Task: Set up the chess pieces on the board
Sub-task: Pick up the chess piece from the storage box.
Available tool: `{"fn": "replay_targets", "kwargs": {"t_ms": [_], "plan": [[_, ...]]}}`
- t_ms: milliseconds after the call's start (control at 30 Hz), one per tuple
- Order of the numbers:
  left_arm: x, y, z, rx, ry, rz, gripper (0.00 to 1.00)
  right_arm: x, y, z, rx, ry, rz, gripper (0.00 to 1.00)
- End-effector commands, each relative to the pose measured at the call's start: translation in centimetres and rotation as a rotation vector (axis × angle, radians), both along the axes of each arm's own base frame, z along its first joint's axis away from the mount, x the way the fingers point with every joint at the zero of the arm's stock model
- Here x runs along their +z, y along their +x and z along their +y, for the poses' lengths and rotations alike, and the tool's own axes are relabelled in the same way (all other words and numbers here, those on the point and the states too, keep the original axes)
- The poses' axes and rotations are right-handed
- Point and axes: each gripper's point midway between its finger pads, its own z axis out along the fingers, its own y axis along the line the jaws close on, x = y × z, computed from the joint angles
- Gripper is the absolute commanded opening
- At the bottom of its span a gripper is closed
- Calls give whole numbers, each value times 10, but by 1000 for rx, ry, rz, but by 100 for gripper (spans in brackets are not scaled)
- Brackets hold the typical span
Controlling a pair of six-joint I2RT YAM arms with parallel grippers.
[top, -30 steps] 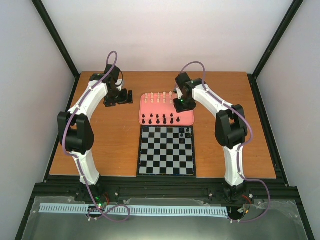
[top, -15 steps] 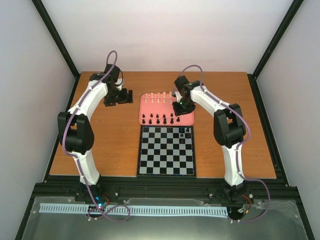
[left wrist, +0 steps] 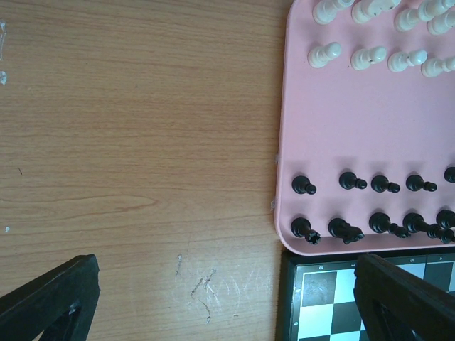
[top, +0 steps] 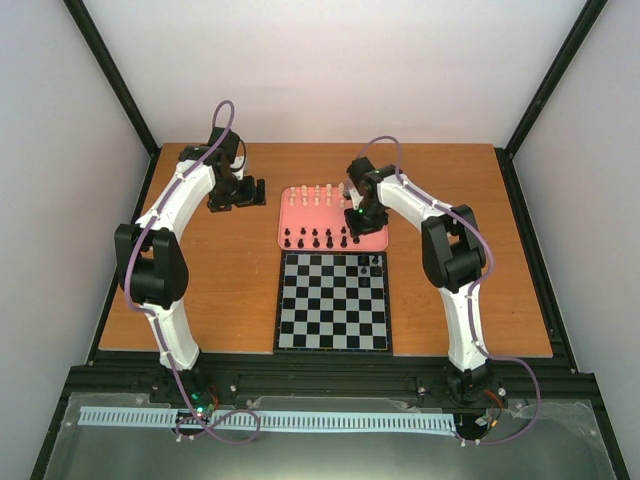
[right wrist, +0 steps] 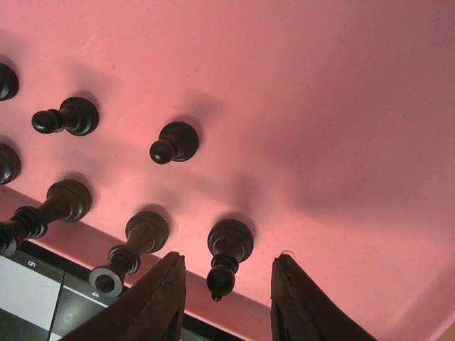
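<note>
The board point(top: 333, 302) lies at the table's near middle, with five black chess pieces point(top: 369, 263) on its far right corner. Behind it a pink tray point(top: 372, 240) holds rows of black pieces point(top: 315, 238) and white pieces point(top: 315, 193). My right gripper point(top: 352, 228) hangs low over the tray's near right part. In the right wrist view it point(right wrist: 227, 293) is open, its fingers point(right wrist: 160, 298) on either side of a black bishop point(right wrist: 229, 245) without touching it. My left gripper point(top: 255, 192) hovers open over bare table left of the tray, nothing between its fingers point(left wrist: 50, 302).
A black rook point(right wrist: 135, 245) stands close to the left of the bishop, and black pawns point(right wrist: 174, 142) stand further in. The tray's rim point(left wrist: 283, 142) and the board's corner point(left wrist: 320, 298) lie right of the left gripper. Wood table point(top: 220, 280) surrounds both.
My right gripper has lowered toward the near row of black pieces in the tray. The left arm has not moved.
</note>
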Motion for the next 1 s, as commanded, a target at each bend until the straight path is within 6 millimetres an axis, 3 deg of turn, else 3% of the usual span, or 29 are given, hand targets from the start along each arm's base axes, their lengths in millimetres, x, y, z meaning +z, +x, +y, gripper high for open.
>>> {"fn": "replay_targets", "kwargs": {"t_ms": [0,467,700,833,967], "plan": [[10,6,-1,8,-4,-26,100,-14,1,1,7,-16,16,33],[10,6,-1,8,-6,-25,100,-14,10,4,9,-22,6,21],[9,7,-2,7,-11,-25,100,-7,11,1,13,-39,-13,3],[11,7,-3,7,-13,-29,100,11,12,0,18,-33,-36,3],[14,6,-2,7,-12,-32,100,54,13,-2,16,-12,-113,3]]}}
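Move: The black bishop, the rightmost piece left in its row, stands between the right hand's part-open fingers: about 1 cm ahead, 0 cm to the side, its middle some 3 cm below. A black queen stands about 3 cm to the left of the bishop, level with it, and the nearest black pawn 3 cm left of the bishop and 3 cm farther out. From the left hand the bishop lies about 25 cm right, 1 cm back and 13 cm below. The right fingers close on the black bishop and pinch it between their tips; until then it stood untouched in the gap. The hand first sinks about 2 cm over the bishop, fingers still pointing down, then eases forward some half a centimetre and up a little as the fingers finish shutting, gripping more firmly towards the end. ##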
